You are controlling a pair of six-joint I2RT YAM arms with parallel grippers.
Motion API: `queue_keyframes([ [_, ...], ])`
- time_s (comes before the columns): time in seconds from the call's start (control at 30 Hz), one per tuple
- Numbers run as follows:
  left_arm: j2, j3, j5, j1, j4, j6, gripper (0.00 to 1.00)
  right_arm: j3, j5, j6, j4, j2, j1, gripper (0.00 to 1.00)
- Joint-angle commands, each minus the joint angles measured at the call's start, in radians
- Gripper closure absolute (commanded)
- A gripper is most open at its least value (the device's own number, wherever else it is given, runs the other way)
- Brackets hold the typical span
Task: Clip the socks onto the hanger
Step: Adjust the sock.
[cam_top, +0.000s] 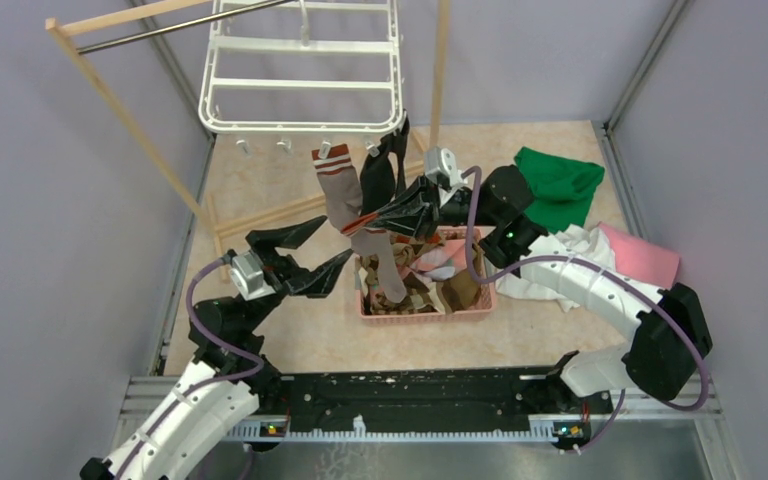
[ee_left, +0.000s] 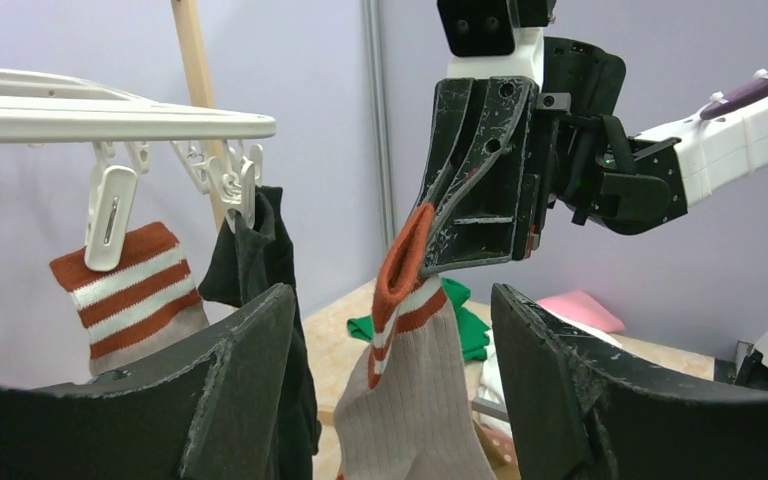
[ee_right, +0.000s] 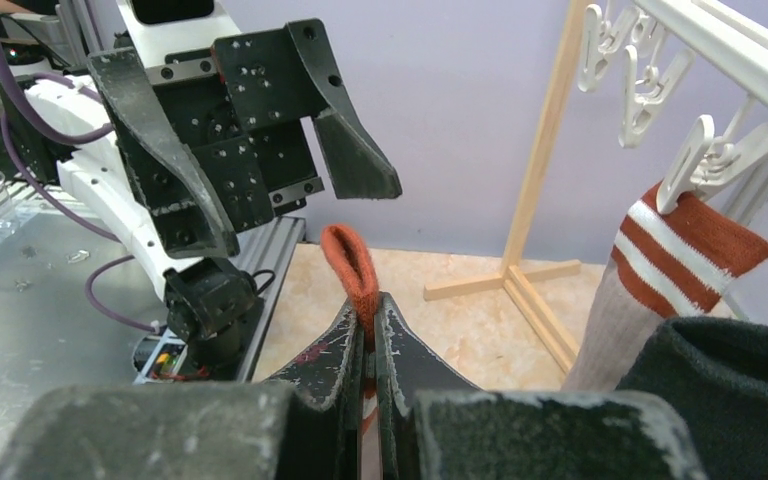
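Observation:
The white hanger (cam_top: 300, 70) hangs at the back. A striped-cuff sock (cam_top: 332, 185) and a black sock (cam_top: 385, 165) are clipped to its near edge. My right gripper (cam_top: 352, 228) is shut on the orange cuff (ee_right: 350, 265) of a second grey-brown striped sock (ee_left: 415, 400), which dangles over the basket. My left gripper (cam_top: 338, 238) is open. Its fingers (ee_left: 250, 380) point at that sock but are still short of it. The clipped striped sock (ee_right: 680, 250) and its clip also show in the right wrist view.
A pink basket (cam_top: 425, 300) holding more socks sits under the dangling sock. Green (cam_top: 560, 185), white (cam_top: 560, 265) and pink (cam_top: 645, 255) cloths lie at the right. The wooden rack's post (cam_top: 440, 70) and foot stand behind the hanger.

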Motion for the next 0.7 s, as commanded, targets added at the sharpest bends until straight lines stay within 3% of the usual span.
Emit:
queue_keyframes([
  [0.0, 0.053, 0.014, 0.026, 0.001, 0.136, -0.033, 0.25, 0.067, 0.013, 0.027, 0.077, 0.005, 0.024, 1.0],
  [0.27, 0.105, 0.003, 0.036, 0.001, 0.199, -0.044, 0.39, 0.078, 0.016, 0.033, 0.09, 0.012, 0.034, 1.0],
  [0.4, 0.126, 0.009, 0.035, 0.0, 0.217, -0.043, 0.51, 0.077, 0.016, 0.034, 0.089, 0.014, 0.034, 1.0],
  [0.57, 0.157, 0.013, 0.067, 0.0, 0.256, -0.057, 0.55, 0.078, 0.016, 0.033, 0.089, 0.014, 0.037, 1.0],
  [0.67, 0.171, 0.016, 0.087, 0.0, 0.26, -0.061, 0.65, 0.078, 0.016, 0.033, 0.089, 0.015, 0.039, 1.0],
])
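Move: The sock's striped cuff, pinched in my right fingertips, has its free end some 5 cm to the right of my left hand and about 3 cm ahead, roughly level. The already clipped striped sock's cuff is about 13 cm ahead of my left hand, neither left nor right, some 5 cm higher. The dark socks hang about 12 cm ahead and 9 cm to the right, roughly level. From my right hand the cuff sticks out about 3 cm to the left, 1 cm above. I ease my left hand about 2 cm rightward and slightly forward to the free end of the cuff, closing its fingers from wide open to about half that gap, still short of a visible pinch. Meanwhile my right hand keeps its shut grip on the cuff, lifts it about 1.5 cm, then holds it there. ##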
